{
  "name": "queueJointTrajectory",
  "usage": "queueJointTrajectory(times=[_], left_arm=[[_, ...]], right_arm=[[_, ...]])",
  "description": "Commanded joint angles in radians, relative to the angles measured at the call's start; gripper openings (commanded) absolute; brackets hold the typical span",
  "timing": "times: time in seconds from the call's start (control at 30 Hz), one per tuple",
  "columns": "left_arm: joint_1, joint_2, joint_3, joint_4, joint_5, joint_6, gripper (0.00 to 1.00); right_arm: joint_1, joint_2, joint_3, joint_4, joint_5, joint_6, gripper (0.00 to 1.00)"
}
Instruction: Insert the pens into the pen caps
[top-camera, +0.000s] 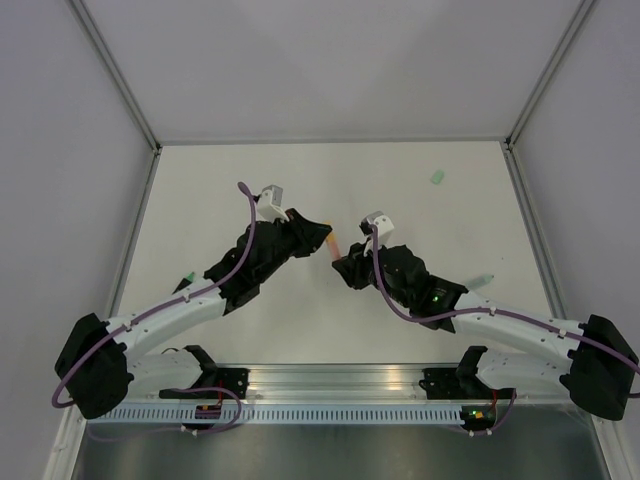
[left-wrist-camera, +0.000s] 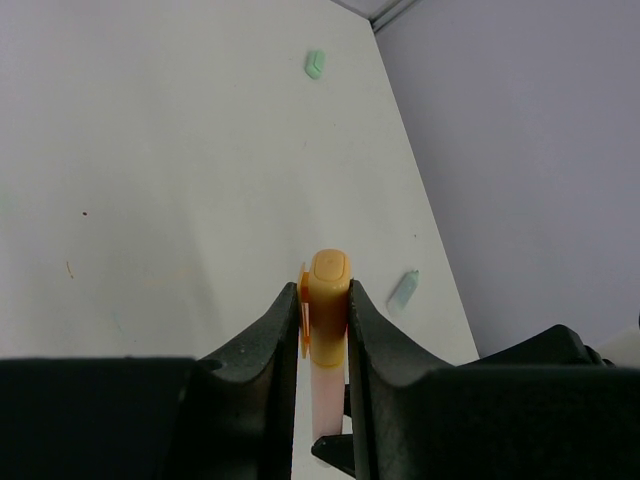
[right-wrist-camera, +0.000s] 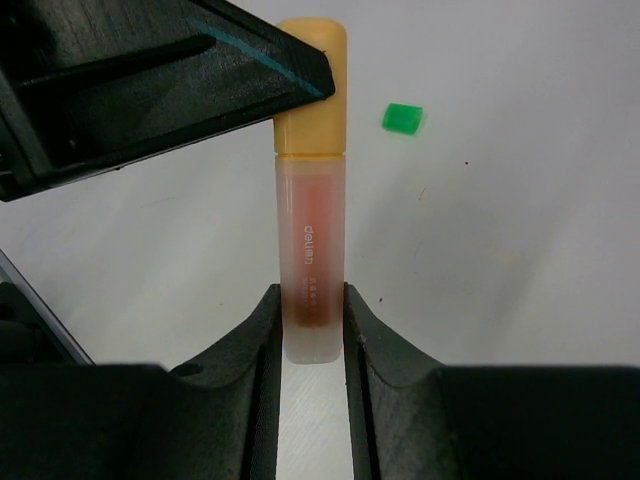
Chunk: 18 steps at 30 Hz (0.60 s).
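Note:
The orange pen (right-wrist-camera: 311, 260), a frosted body with orange ink, is held in the air between both grippers and also shows in the top view (top-camera: 334, 247). The orange cap (right-wrist-camera: 311, 90) sits on its far end. My left gripper (left-wrist-camera: 328, 300) is shut on the orange cap (left-wrist-camera: 328, 285). My right gripper (right-wrist-camera: 311, 315) is shut on the pen's rear end. The grippers meet at mid table, left (top-camera: 322, 233) and right (top-camera: 346, 264). A green cap (right-wrist-camera: 402, 117) lies on the table beyond. The dark-bodied pen shows partly, by the left arm.
A pale mint pen (top-camera: 484, 280) lies on the white table by the right arm and also shows in the left wrist view (left-wrist-camera: 403, 290). A small mint green cap (top-camera: 437, 177) lies at the far right, seen in the left wrist view too (left-wrist-camera: 314, 64). Grey walls enclose the table.

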Motion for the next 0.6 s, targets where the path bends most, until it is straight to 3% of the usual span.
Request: queueJointTrajectory(times=[0.0,0.07,0.17,0.3,0.57], left_arm=[[-0.018,0.0,-0.039,0.05,0.029,0.021,0.04],[-0.017,0.005,-0.054,0.069,0.049,0.032,0.08],[-0.017,0.003,-0.074,0.118,0.09,0.037,0.3],[-0.017,-0.007,-0.103,0.187,0.14,0.02,0.43],[-0.017,-0.02,-0.098,0.179,0.158,0.021,0.49]], right_arm=[[-0.001,-0.043,0.004,0.062,0.068,-0.008,0.0],[-0.001,-0.048,0.002,0.062,0.071,-0.013,0.0],[-0.001,-0.051,0.002,0.06,0.073,-0.016,0.0],[-0.002,-0.048,0.002,0.06,0.07,-0.016,0.0],[-0.001,-0.051,0.001,0.062,0.064,-0.017,0.0]])
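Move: The yellow-orange cap is between the left fingertips, already over the red pen. The pen's middle lies from the left hand about 3 cm back, 2 cm right and 3 cm lower. From the right hand, which grips the pen's lower end, the cap is some 5 cm ahead, 2 cm left and 5 cm above. The small green cap on the table lies about 18 cm ahead of the left hand, 7 cm left and 22 cm below. The yellow-orange cap is let go by the left fingers, which open well and draw back about 2.5 cm, also right and down, turning slightly clockwise, so that they come from the cap down beside the red pen's barrel. The right fingers keep their grip on the pen; that hand dips a little, then shifts up and right, about 1 cm net. ##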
